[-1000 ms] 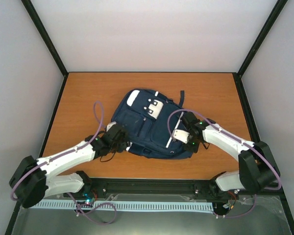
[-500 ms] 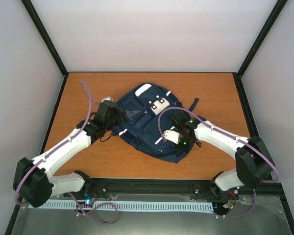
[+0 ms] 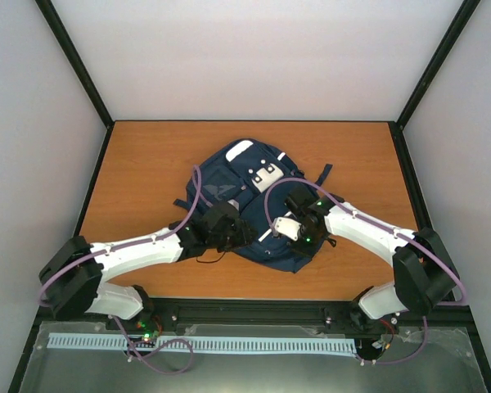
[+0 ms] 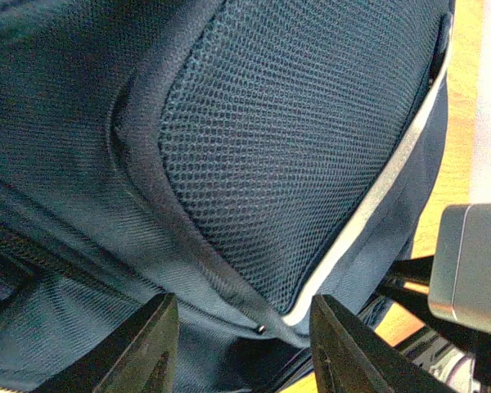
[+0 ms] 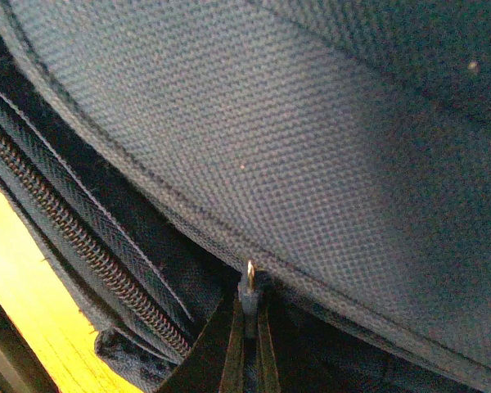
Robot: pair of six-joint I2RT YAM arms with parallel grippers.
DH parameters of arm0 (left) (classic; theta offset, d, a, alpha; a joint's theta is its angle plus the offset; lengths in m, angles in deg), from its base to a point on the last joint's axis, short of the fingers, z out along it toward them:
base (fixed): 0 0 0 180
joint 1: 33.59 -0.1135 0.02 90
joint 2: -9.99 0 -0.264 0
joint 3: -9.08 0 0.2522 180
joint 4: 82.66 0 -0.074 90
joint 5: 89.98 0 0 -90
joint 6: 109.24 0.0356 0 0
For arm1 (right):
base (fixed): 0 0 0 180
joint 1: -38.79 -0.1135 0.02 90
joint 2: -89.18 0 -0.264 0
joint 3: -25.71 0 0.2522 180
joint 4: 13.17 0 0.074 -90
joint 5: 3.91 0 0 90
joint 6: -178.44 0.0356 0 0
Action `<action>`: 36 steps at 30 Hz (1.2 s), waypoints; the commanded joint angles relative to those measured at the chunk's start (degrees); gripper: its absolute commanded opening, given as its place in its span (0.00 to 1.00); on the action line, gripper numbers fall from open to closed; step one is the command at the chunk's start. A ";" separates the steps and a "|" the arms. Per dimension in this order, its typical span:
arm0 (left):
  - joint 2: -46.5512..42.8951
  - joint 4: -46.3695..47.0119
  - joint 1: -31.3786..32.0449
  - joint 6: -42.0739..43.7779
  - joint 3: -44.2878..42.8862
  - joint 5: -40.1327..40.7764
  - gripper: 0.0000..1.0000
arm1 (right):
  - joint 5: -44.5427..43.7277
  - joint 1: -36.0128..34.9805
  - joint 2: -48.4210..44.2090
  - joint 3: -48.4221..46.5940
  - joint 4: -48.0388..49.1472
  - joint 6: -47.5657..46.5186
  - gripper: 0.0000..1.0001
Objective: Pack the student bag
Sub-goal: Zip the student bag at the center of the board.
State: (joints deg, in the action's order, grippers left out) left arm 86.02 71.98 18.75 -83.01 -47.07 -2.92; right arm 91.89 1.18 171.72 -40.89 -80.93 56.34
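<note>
The student bag (image 3: 237,184) lies flat mid-table, navy with white-grey patches and a thin white stripe (image 4: 376,196). My left gripper (image 3: 239,232) is at its near-left edge. In the left wrist view the gripper (image 4: 245,344) stands open, its fingers (image 4: 147,348) on either side of a fold below the mesh pocket (image 4: 295,123). My right gripper (image 3: 295,205) rests on the bag's right side. In the right wrist view it (image 5: 248,327) is shut on a small zipper pull (image 5: 248,286), beside a run of zipper teeth (image 5: 82,237).
The wooden table (image 3: 139,164) is walled by white panels and black frame posts (image 3: 78,74). A dark strap (image 3: 323,173) trails off the bag's far right. The right arm's grey housing (image 4: 475,262) sits close beside the left gripper. Purple cables loop over both arms.
The bag turned and slid toward the back a second ago. The left arm swung up to the bag's far-left side, then came back to its near-left edge. The right gripper kept its hold.
</note>
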 commanded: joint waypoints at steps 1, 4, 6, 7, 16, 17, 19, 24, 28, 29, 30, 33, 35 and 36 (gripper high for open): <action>2.42 5.96 2.36 -5.19 -2.14 -0.43 0.46 | 1.52 -0.45 -0.53 -0.57 -0.58 0.91 0.03; 4.27 6.75 3.21 -5.40 -3.05 -0.83 0.44 | 1.33 -0.45 -0.61 -0.75 -0.70 0.82 0.03; 5.34 7.38 3.34 -5.55 -3.37 -0.85 0.39 | 1.36 -0.45 -0.57 -0.82 -0.84 0.81 0.03; 5.82 7.60 3.38 -5.58 -3.46 -1.02 0.36 | 1.20 -0.47 -0.62 -0.78 -0.87 0.84 0.03; 5.08 5.70 3.39 -5.75 -3.00 1.61 0.01 | -1.94 2.29 0.28 0.99 -0.14 0.42 0.03; 4.71 5.02 3.39 -5.42 -2.96 2.16 0.01 | -2.00 3.09 0.20 0.98 -0.33 0.08 0.03; 4.13 3.51 3.43 -4.79 -2.73 3.02 0.01 | -2.50 4.58 -0.35 0.98 -0.45 -0.78 0.03; 2.91 2.80 3.40 -4.48 -0.75 3.95 0.01 | -4.77 7.55 -0.42 1.07 -0.37 -2.54 0.03; 1.45 2.08 3.39 -3.74 0.51 3.69 0.01 | -6.32 10.50 0.60 1.06 0.40 -4.47 0.03; 0.91 1.57 3.34 -3.43 0.70 3.81 0.01 | -6.90 11.27 0.96 1.00 0.72 -5.09 0.03; 0.39 0.97 3.33 -3.02 0.94 4.03 0.01 | -7.61 11.83 1.21 0.94 1.23 -5.43 0.03; -1.55 -0.87 3.38 -2.24 1.55 4.99 0.01 | -8.78 13.49 2.07 0.63 1.87 -6.31 0.03; -2.74 -2.33 3.39 -1.71 1.83 5.67 0.01 | -8.79 14.62 2.62 0.03 2.03 -6.84 0.03; -3.32 -3.03 3.39 -1.44 1.93 5.93 0.01 | -8.84 15.12 2.91 -0.31 2.05 -7.15 0.03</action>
State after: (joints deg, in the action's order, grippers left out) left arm 86.76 76.11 21.79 -87.64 -46.08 -0.85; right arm 90.82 13.01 172.72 -40.56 -78.59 51.05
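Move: Just right of the left hand's open fingers, about 3 cm over and 2 cm below, lies the piped edge of the student bag. The bag's white stripe is some 7 cm to that hand's right and 3 cm farther out; the white face patch is 16 cm ahead and 5 cm right. The right hand, fingers shut on the zip tab, has the bag's right edge roughly 5 cm ahead and 6 cm right, the stripe 7 cm left and 5 cm ahead. Reaching about 3 cm right and a little down, the left hand shuts its half-open fingers on the bag's piped edge, then eases up and slightly back left with the pinch kept. Once that grip is made, the right hand, still clamping the zip tab, pulls some 6 cm to the right and forward towards the bag's right edge, nearly level, turning slightly clockwise. ##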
